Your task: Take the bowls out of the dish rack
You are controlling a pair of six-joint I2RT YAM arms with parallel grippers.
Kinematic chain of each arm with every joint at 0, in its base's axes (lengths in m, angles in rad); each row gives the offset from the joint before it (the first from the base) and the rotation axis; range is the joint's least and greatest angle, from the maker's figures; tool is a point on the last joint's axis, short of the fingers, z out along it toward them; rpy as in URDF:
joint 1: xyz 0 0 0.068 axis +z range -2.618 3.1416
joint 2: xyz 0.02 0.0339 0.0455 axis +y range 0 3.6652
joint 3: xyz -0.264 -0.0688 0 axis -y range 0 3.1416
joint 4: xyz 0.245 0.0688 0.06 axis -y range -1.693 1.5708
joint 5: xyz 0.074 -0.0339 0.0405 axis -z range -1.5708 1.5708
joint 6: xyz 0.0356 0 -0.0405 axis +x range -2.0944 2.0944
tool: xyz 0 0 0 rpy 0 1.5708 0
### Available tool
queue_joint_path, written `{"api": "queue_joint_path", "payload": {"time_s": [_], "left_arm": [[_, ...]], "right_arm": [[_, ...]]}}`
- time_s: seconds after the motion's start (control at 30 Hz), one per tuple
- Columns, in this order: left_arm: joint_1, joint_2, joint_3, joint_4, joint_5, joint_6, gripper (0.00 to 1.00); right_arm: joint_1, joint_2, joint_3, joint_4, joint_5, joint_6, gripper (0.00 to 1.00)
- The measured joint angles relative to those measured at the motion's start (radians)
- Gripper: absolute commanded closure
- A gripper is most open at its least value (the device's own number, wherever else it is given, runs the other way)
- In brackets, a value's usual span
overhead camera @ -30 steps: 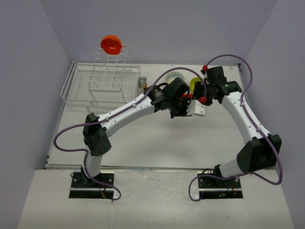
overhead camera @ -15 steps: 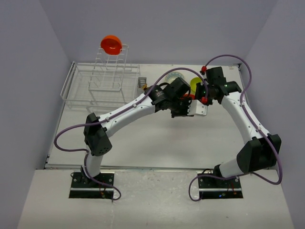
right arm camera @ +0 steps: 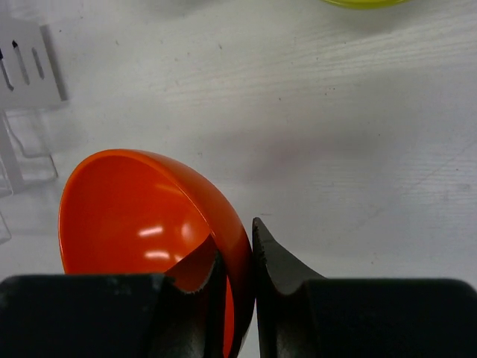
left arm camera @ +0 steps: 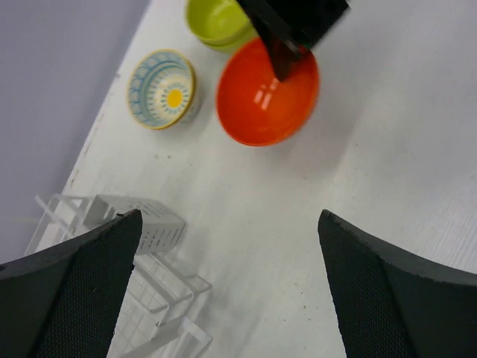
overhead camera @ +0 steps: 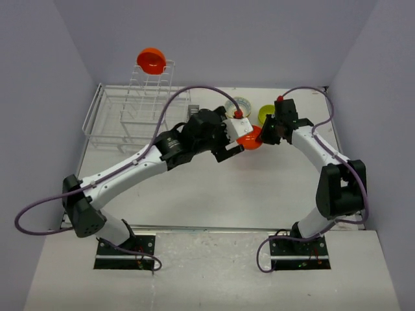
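Note:
My right gripper (overhead camera: 261, 133) is shut on the rim of an orange-red bowl (overhead camera: 248, 140), one finger inside and one outside (right arm camera: 237, 272). The bowl (right arm camera: 141, 216) is tilted, low over the table. The left wrist view shows this bowl (left arm camera: 267, 93) too. My left gripper (overhead camera: 227, 149) is open and empty (left arm camera: 231, 298), just left of the bowl. A white flower-pattern bowl (overhead camera: 238, 103) and a lime-green bowl (overhead camera: 266, 114) sit on the table behind. A second orange-red bowl (overhead camera: 151, 60) sits on top of the white dish rack's (overhead camera: 104, 133) upright tier.
The rack's grey cutlery holder (left arm camera: 141, 224) stands at the rack's right end, close to my left gripper. The patterned bowl (left arm camera: 162, 89) and lime-green bowl (left arm camera: 220, 21) are near the table's back edge. The side walls are close.
My left gripper has pulled back to the left, away from the right gripper, and its arm has swung left. The orange-red bowl now shows in the right gripper, which has moved slightly lower.

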Motion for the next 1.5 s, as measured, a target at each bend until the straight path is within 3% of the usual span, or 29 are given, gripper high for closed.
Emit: {"api": "queue_joint_path", "payload": {"time_s": [0.17,0.37,0.47,0.6,0.63,0.67,0.83,1.0,1.17,1.5], "left_arm": [[0.068,-0.175,-0.042,0.13,-0.15,-0.174,0.0],[0.325,-0.19,0.031,0.157,-0.256,-0.543,0.0],[0.375,-0.192,0.031,0.152,-0.338,-0.681,0.0],[0.374,-0.2,0.031,0.137,-0.467,-0.843,0.0],[0.377,-0.204,0.031,0.135,-0.492,-0.877,0.0],[0.384,-0.206,0.031,0.135,-0.512,-0.904,0.0],[0.484,-0.211,0.035,0.145,-0.517,-1.028,0.0],[0.629,-0.151,0.129,0.153,-0.407,-1.132,0.0],[0.742,-0.064,0.202,0.185,-0.253,-1.299,0.0],[0.799,0.174,0.331,0.214,-0.119,-1.571,0.0]], "right_arm": [[0.0,0.093,-0.07,0.146,-0.001,0.103,1.0],[0.001,0.252,-0.061,0.225,0.002,0.171,1.0],[0.0,0.295,-0.055,0.244,-0.012,0.198,0.97],[0.003,0.298,-0.052,0.266,-0.001,0.212,0.72],[0.003,0.298,-0.052,0.271,0.002,0.215,0.6],[0.003,0.298,-0.053,0.276,0.003,0.22,0.54],[0.005,0.269,-0.085,0.274,0.023,0.223,0.32],[0.006,0.136,-0.102,0.235,0.035,0.217,0.27],[0.006,-0.112,-0.105,0.2,0.051,0.203,0.01],[-0.003,-0.635,-0.215,0.227,-0.144,0.184,0.01]]}}
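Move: The last orange bowl sits high in the dish rack, about 31 cm ahead of the empty left hand, 27 cm to its left and some 7 cm above; the cutlery holder is roughly 23 cm ahead, 12 cm left and 20 cm below that hand. The right hand grips the red bowl's rim; its free table spot is about 4 cm ahead, 5 cm left and 12 cm down. From the right hand, the patterned bowls are 20 cm ahead and 6 cm left, the green bowls 16 cm ahead and 6 cm right, both 11 cm below. Right hand lowers the pinched red bowl about 10 cm, easing slightly forward, onto the bare table on the near side of the patterned and green bowls, opens to let go of the rim, then rises nearly 30 cm and draws back some 10 cm, tilting its fingers upward. Meanwhile the left hand, fingers wide open throughout, sweeps up and left and then mostly forward towards the orange bowl in the rack, some 27 cm left and 25 cm forward, rolling and swinging its fingers from down-and-right to nearly straight ahead and dipping a little at the end. ##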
